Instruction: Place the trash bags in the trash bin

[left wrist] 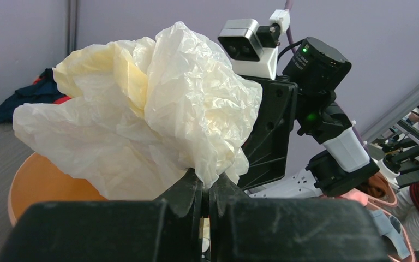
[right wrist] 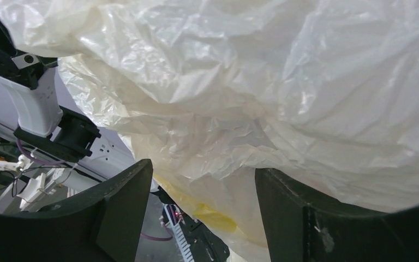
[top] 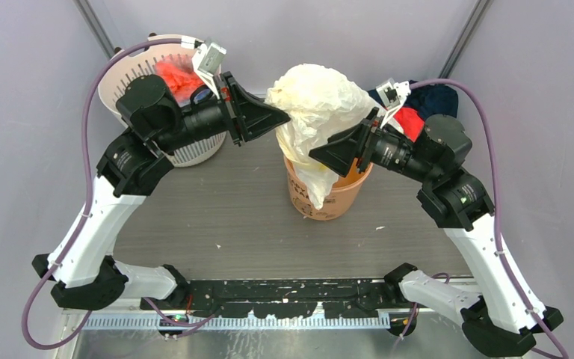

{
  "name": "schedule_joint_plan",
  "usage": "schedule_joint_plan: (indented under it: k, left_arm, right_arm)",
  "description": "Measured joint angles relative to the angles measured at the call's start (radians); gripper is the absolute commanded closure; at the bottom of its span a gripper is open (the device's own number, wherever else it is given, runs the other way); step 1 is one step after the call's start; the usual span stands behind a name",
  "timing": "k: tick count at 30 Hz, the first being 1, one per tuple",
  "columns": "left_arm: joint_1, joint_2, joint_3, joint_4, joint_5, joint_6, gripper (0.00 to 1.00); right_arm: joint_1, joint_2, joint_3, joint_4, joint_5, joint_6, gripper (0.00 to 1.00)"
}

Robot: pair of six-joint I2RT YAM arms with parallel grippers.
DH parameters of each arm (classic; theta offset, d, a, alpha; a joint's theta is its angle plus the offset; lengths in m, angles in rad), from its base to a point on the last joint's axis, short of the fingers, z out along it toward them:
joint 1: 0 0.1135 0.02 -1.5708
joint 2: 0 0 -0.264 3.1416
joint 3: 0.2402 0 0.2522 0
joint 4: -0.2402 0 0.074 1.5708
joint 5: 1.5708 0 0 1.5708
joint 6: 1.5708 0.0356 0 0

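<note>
The pale-yellow trash bag (top: 315, 105) billows above the orange trash bin (top: 329, 196) at the table's middle, and one tail hangs down the bin's front outside. My left gripper (top: 285, 116) is shut on a pinch of the film (left wrist: 210, 172) at the bag's left side. From the right, my right gripper (top: 315, 155) reaches in just above the bin's rim; its fingers (right wrist: 125, 191) stand wide apart with film (right wrist: 218, 158) hanging between them, not pinched. The bin's rim (left wrist: 27, 174) shows orange under the bag in the left wrist view.
A white slotted basket (top: 119, 75) with red plastic in it stands at the back left behind the left arm. A red and navy cloth heap (top: 418, 108) lies at the back right. Grey walls close in the table on both sides.
</note>
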Motion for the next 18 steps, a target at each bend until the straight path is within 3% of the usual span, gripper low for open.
schedule_joint_plan:
  k: [5,8,10,14,18]
  left_arm:
    - [0.003,0.000,-0.009,0.032,0.038,-0.028,0.96]
    - [0.007,0.000,-0.014,0.055,0.071,-0.050,0.93]
    - [0.011,0.000,-0.017,0.065,0.086,-0.058,0.79]
    - [0.020,0.000,-0.020,0.068,0.097,-0.066,0.61]
    - [0.029,-0.002,-0.020,0.028,0.044,-0.042,0.54]
  right_arm:
    - [0.000,0.006,-0.008,-0.008,0.021,0.000,0.50]
    - [0.000,0.019,-0.011,-0.014,0.027,0.001,0.75]
    - [0.000,0.026,-0.012,-0.018,0.031,-0.002,0.96]
    - [0.000,0.026,-0.014,-0.031,0.044,-0.002,0.99]
    - [0.000,0.017,-0.014,-0.042,0.068,-0.003,0.99]
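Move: The right hand, jaws wide, has the hanging bag right at its fingertips, the bag's middle about 5 cm ahead, 2 cm to its left and level with it. From it the orange bin stands some 8 cm ahead, straight in line sideways, about 34 cm below; the red and navy cloths lie roughly 33 cm farther out, 32 cm to its right, 43 cm below. The bag's middle lies about 5 cm ahead and 6 cm right of the left hand, which pinches it, 3 cm lower. Down about 2 cm and forward some 1.5 cm, the right hand pushes its open fingers onto the hanging bag and shuts them, pinching a fold of the plastic. The left hand eases back about a centimetre, keeping its pinch, then opens to not quite half and swings forward to where it was. ##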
